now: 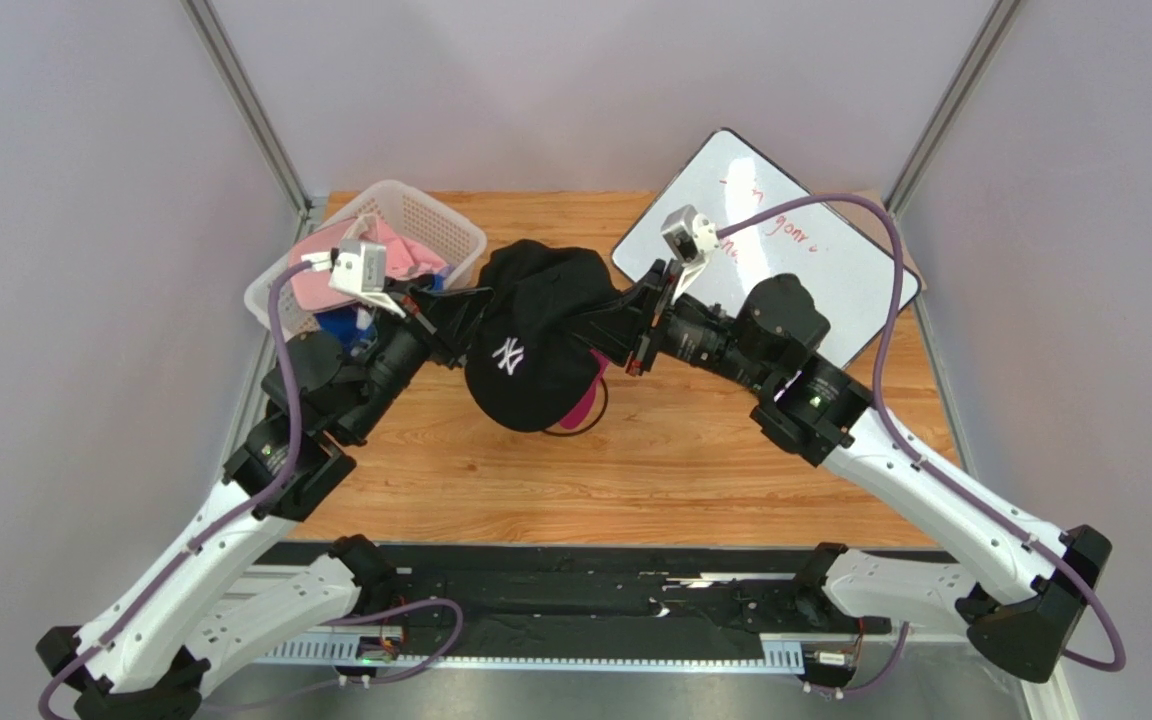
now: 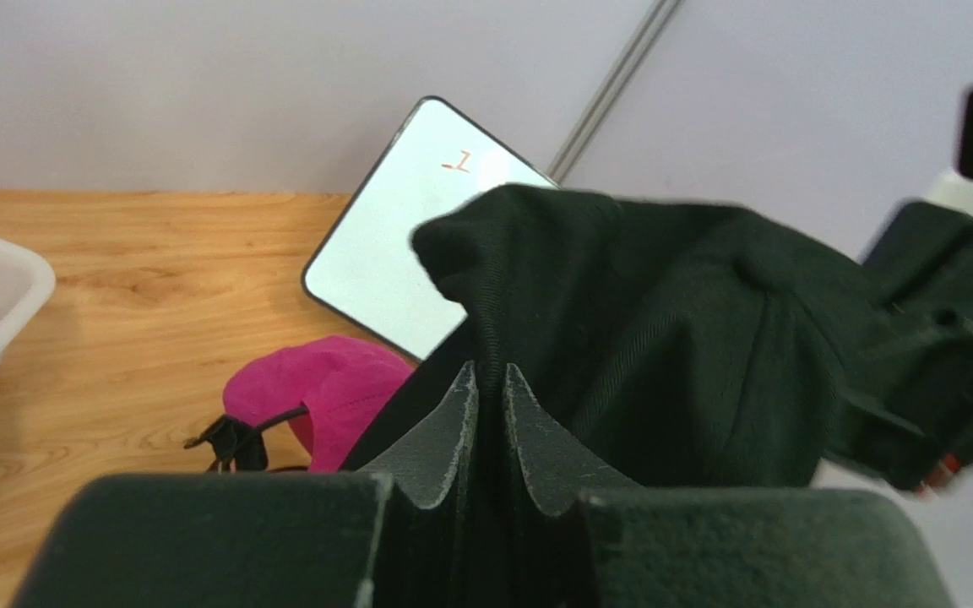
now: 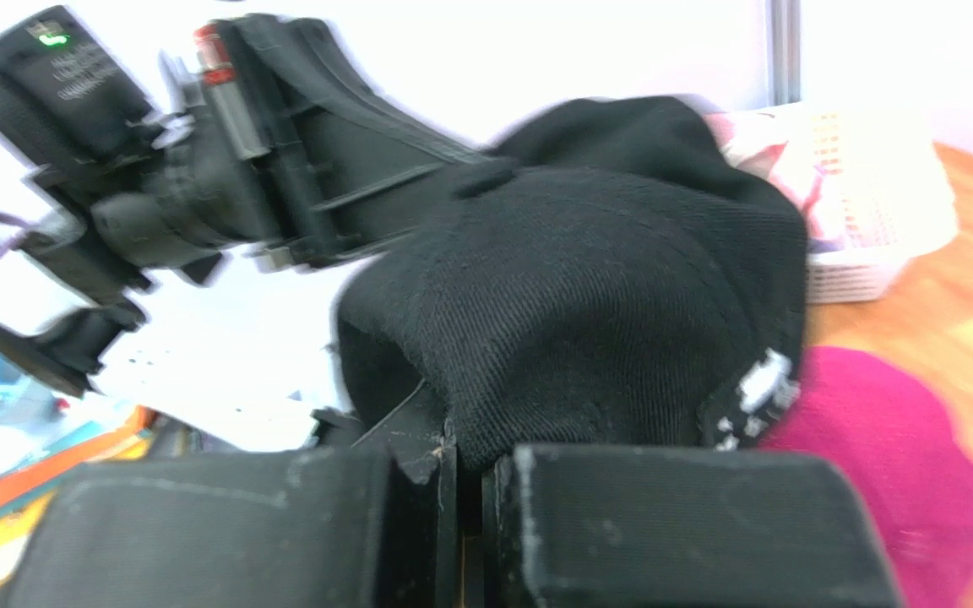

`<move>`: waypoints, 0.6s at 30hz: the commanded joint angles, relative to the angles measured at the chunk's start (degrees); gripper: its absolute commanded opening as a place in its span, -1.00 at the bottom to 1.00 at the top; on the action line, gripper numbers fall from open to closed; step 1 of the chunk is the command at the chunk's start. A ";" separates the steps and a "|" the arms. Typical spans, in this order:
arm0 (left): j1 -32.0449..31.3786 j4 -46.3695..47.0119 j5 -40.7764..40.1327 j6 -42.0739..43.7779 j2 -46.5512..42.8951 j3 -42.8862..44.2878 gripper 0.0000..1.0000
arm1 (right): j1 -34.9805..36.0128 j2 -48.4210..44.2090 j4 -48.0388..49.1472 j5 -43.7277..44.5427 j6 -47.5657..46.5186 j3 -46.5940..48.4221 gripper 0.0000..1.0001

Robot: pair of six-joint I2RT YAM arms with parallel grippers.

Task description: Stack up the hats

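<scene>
The black hat with a white NY logo hangs above the table, held from both sides. My left gripper is shut on its left edge; in the left wrist view the fingertips pinch a fold of the black hat. From the other side, my right gripper is shut on its right edge, and the black hat bunches into those jaws. Under it on the wood lies the magenta hat, mostly covered. A light pink hat and a blue hat sit in the basket.
The white mesh basket stands at the back left, right behind my left arm. A whiteboard with red writing lies at the back right, behind my right arm. Grey walls enclose the table on three sides.
</scene>
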 commanded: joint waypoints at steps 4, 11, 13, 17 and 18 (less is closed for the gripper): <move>-0.67 -9.19 10.79 7.60 -7.57 3.51 0.46 | -10.23 3.57 -8.88 -21.63 -6.72 12.35 -1.00; -0.67 -15.09 27.64 20.43 -9.00 11.07 0.99 | -12.88 8.67 -22.09 -49.94 -11.46 21.68 -1.00; -0.67 -16.59 35.44 22.72 -6.18 13.87 0.99 | -12.88 9.64 -24.80 -56.72 -12.26 22.39 -1.00; -0.67 -19.31 41.20 25.19 -1.53 18.37 0.99 | -12.70 9.03 -25.70 -62.53 -12.61 21.17 -1.00; -0.67 -20.71 42.07 25.97 -0.73 19.24 0.99 | -12.61 8.33 -25.79 -64.19 -12.61 20.12 -1.00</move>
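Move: Both hands hold the black cap between them, high over the table. The magenta cap on its wire stand, where the black one is due, lies about 14 cm ahead of the right hand, 2 cm to its left and 25 cm below; from the left hand it is some 11 cm ahead and 9 cm right. The white basket stands roughly 26 cm ahead and 27 cm left of the left hand; the whiteboard's middle is some 28 cm ahead and 31 cm right of the right hand. Backwards and up, about 12 cm back and 7 up, the left hand opens wide, lets go of the black cap and draws clear towards the base, its fingers tipping up and swinging clockwise. The right hand, still pinching the cap, eases slightly forward and right, then sweeps back to end some 7 cm behind its start, turning counter-clockwise by about 40 degrees. ##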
